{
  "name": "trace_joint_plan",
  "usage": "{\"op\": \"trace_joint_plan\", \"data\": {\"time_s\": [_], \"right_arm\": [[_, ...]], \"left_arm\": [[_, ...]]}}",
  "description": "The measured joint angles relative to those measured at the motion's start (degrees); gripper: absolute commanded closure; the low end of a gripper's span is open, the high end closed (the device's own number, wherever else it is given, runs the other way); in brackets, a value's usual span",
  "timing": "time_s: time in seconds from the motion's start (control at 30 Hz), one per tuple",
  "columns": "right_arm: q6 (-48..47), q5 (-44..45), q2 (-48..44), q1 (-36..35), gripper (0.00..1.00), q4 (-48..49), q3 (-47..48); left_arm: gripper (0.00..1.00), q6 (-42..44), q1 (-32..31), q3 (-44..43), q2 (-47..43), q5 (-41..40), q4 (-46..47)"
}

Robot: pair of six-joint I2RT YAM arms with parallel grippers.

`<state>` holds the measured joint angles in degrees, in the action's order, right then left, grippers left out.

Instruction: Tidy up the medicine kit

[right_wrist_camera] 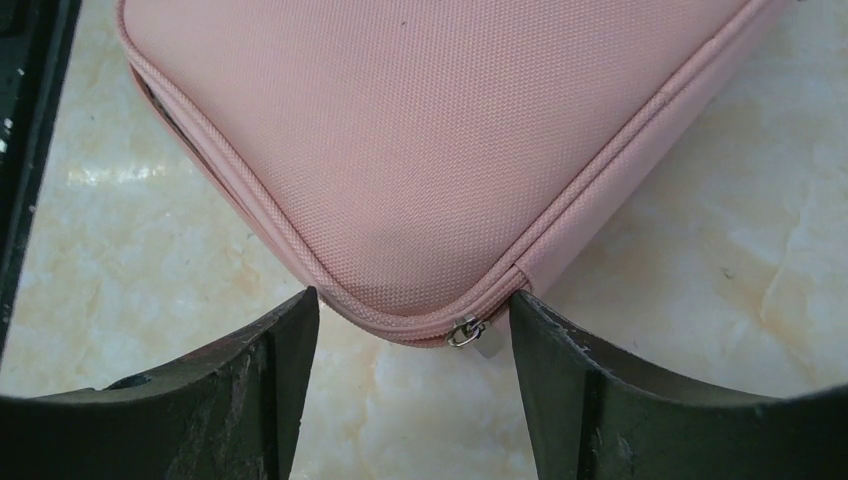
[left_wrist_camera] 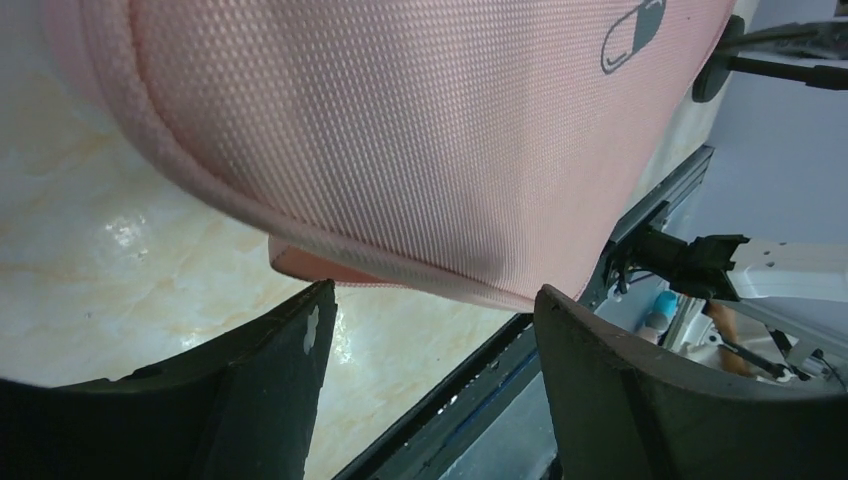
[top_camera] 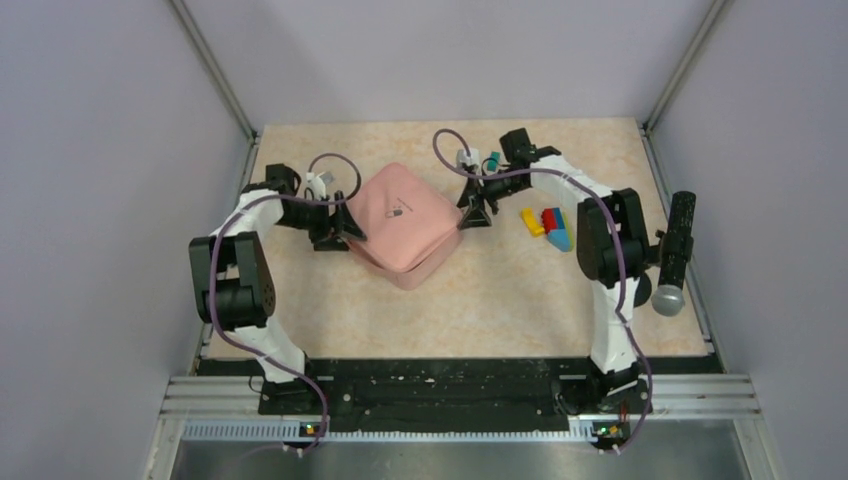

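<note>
The pink medicine kit (top_camera: 405, 225) lies in the middle of the table, turned like a diamond, its lid down with the dark pill logo (top_camera: 398, 210) on top. My left gripper (top_camera: 345, 228) is at its left corner, open; in the left wrist view the lid (left_wrist_camera: 420, 130) hangs just above and between the open fingertips (left_wrist_camera: 315, 300), a lower pink edge (left_wrist_camera: 300, 265) showing under it. My right gripper (top_camera: 477, 212) is open at the right corner. There the kit's rounded corner (right_wrist_camera: 430, 150) and its metal zip pull (right_wrist_camera: 468, 332) sit between the spread fingers, untouched.
Small coloured blocks (top_camera: 548, 225) lie on the table right of the kit, beside the right arm. A black cylinder with a grey end (top_camera: 675, 255) stands at the right table edge. Metal frame posts rise at the back corners.
</note>
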<state>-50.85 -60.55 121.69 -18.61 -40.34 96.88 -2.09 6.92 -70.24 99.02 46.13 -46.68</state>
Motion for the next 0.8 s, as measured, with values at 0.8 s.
{"op": "trace_joint_plan", "data": {"time_s": [0.8], "right_arm": [[2.16, 5.73, -13.29, -6.49, 0.37, 3.26, -21.70]], "left_arm": [[0.27, 5.44, -0.83, -19.98, 14.32, -6.36, -1.62]]}}
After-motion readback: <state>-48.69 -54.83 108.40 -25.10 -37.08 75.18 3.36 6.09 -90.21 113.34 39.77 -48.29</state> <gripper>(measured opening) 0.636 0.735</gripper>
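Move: The medicine kit stands closed and skewed between the hands, one corner towards each. From the left hand its middle lies about 13 cm to the right, 3 cm ahead and some 4 cm lower; from the right hand about 16 cm to the left, 3 cm back and 4 cm lower. A yellow block lies roughly 14 cm right of the right hand and 2 cm back, a small teal box 12 cm ahead and 4 cm right. In opposite directions along its two sides, the hands turn the kit clockwise: the left, still against the lid's left edge with open fingers, dips slightly and sweeps forward about 11 cm, then eases back 3 cm. The right, its finger at the zipper-pull corner, first nudges left 2 cm, then sweeps back some 10 cm, sinking a little, and ends clear of the kit, fingers open. ##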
